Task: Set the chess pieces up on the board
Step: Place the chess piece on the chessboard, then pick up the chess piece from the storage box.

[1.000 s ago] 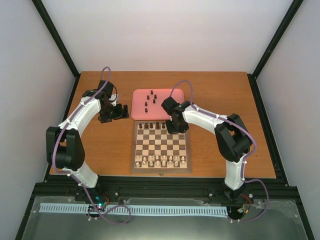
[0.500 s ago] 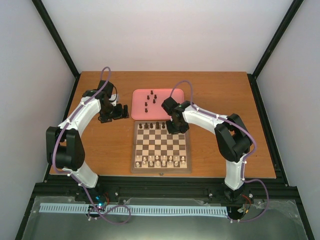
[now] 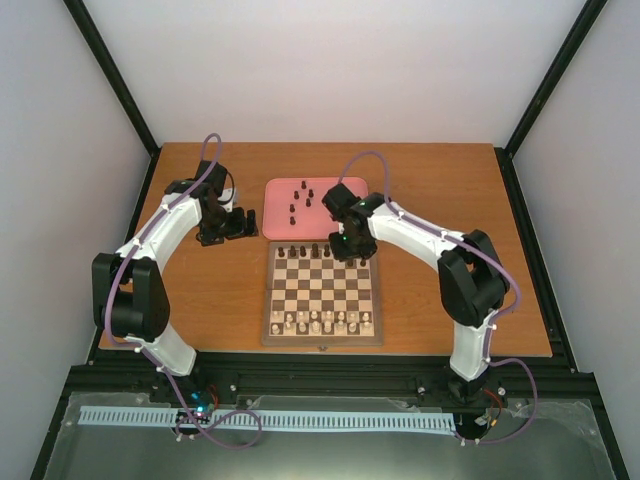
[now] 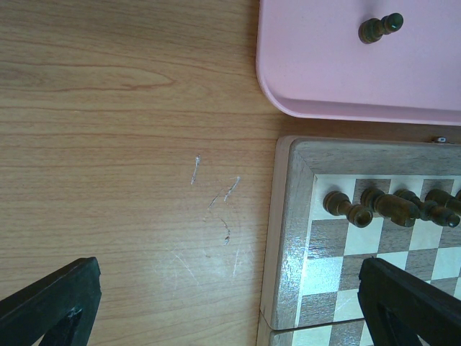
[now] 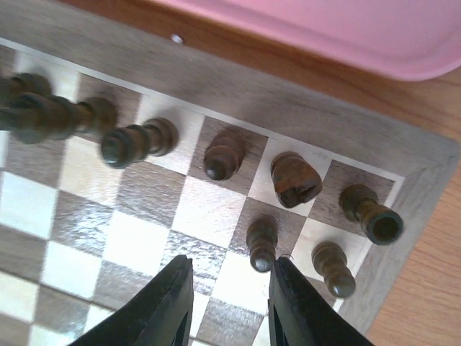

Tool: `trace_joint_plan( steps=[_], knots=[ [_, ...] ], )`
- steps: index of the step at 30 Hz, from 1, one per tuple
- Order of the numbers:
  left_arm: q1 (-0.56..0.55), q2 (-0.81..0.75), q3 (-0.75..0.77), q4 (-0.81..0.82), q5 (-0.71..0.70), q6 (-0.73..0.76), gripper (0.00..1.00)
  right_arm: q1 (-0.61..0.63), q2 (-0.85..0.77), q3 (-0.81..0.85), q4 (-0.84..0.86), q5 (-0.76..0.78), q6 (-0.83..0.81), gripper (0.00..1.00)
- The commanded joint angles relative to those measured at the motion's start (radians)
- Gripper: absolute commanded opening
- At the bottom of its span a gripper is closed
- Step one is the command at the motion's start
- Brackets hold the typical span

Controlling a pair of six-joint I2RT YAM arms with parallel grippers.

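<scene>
The board (image 3: 322, 341) lies mid-table. Dark chess pieces (image 3: 306, 251) line its far edge, and several more (image 3: 299, 201) stand on the pink tray (image 3: 279, 190). My right gripper (image 3: 346, 248) hovers over the board's far right corner. In the right wrist view it (image 5: 229, 288) is open with nothing between its fingers. A dark pawn (image 5: 261, 244) stands free just ahead of the right fingertip, beside another pawn (image 5: 333, 268), a knight (image 5: 295, 179) and a rook (image 5: 371, 214). My left gripper (image 3: 232, 222) is wide open over bare table, left of the board (image 4: 288, 238).
Pale cream pieces (image 3: 320, 320) fill the board's two near rows. In the left wrist view a lone dark pawn (image 4: 379, 27) stands on the tray (image 4: 338, 79), and dark pieces (image 4: 382, 205) stand along the board's far left row. Bare wooden table (image 3: 440, 200) surrounds both.
My right gripper has opened and let go of the dark pawn, which now stands on the board. The gripper has drifted slightly toward the tray. The left arm has not moved.
</scene>
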Motion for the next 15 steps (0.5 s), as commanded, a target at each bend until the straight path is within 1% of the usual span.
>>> trace_joint_plan(
  steps=[1,4,7,10,15],
  knots=[
    [0.002,0.006,0.016,0.001,0.0,0.015,1.0,0.0,-0.086,0.072,-0.076,-0.012,-0.012,0.31],
    [0.002,0.004,0.018,0.0,-0.001,0.016,1.0,0.0,-0.106,0.126,-0.113,0.003,-0.012,0.32],
    [0.002,0.003,0.021,-0.003,0.0,0.016,1.0,-0.003,-0.068,0.237,-0.137,0.007,-0.025,0.44],
    [0.002,-0.001,0.025,-0.004,0.001,0.017,1.0,-0.009,0.017,0.361,-0.142,0.004,-0.041,0.57],
    [0.003,-0.01,0.034,-0.008,0.005,0.014,1.0,-0.043,0.209,0.59,-0.138,-0.021,-0.06,0.58]
  ],
)
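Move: The right hand is just above the board. The pawn already let go stands about 4 cm below it, 1 cm back and 1 cm to the right. The tray pawn it seems to make for lies some 15 cm ahead, 8 cm left and 5 cm down; others stand about 17 cm ahead and 8 left, and 11 ahead and 12 left. From the left hand the aimed-at pawn is roughly 10 cm ahead, 16 right and 10 below. Straight up at first, then curving forward and a little left, the right hand leaves the placed pawn and climbs about 12 cm, going some 6 cm forward and 5 cm left on the level towards the pink tray. Its fingers, empty, open from about a third to over half, and the wrist tilts roughly 15 degrees so that they swing forward and left. ##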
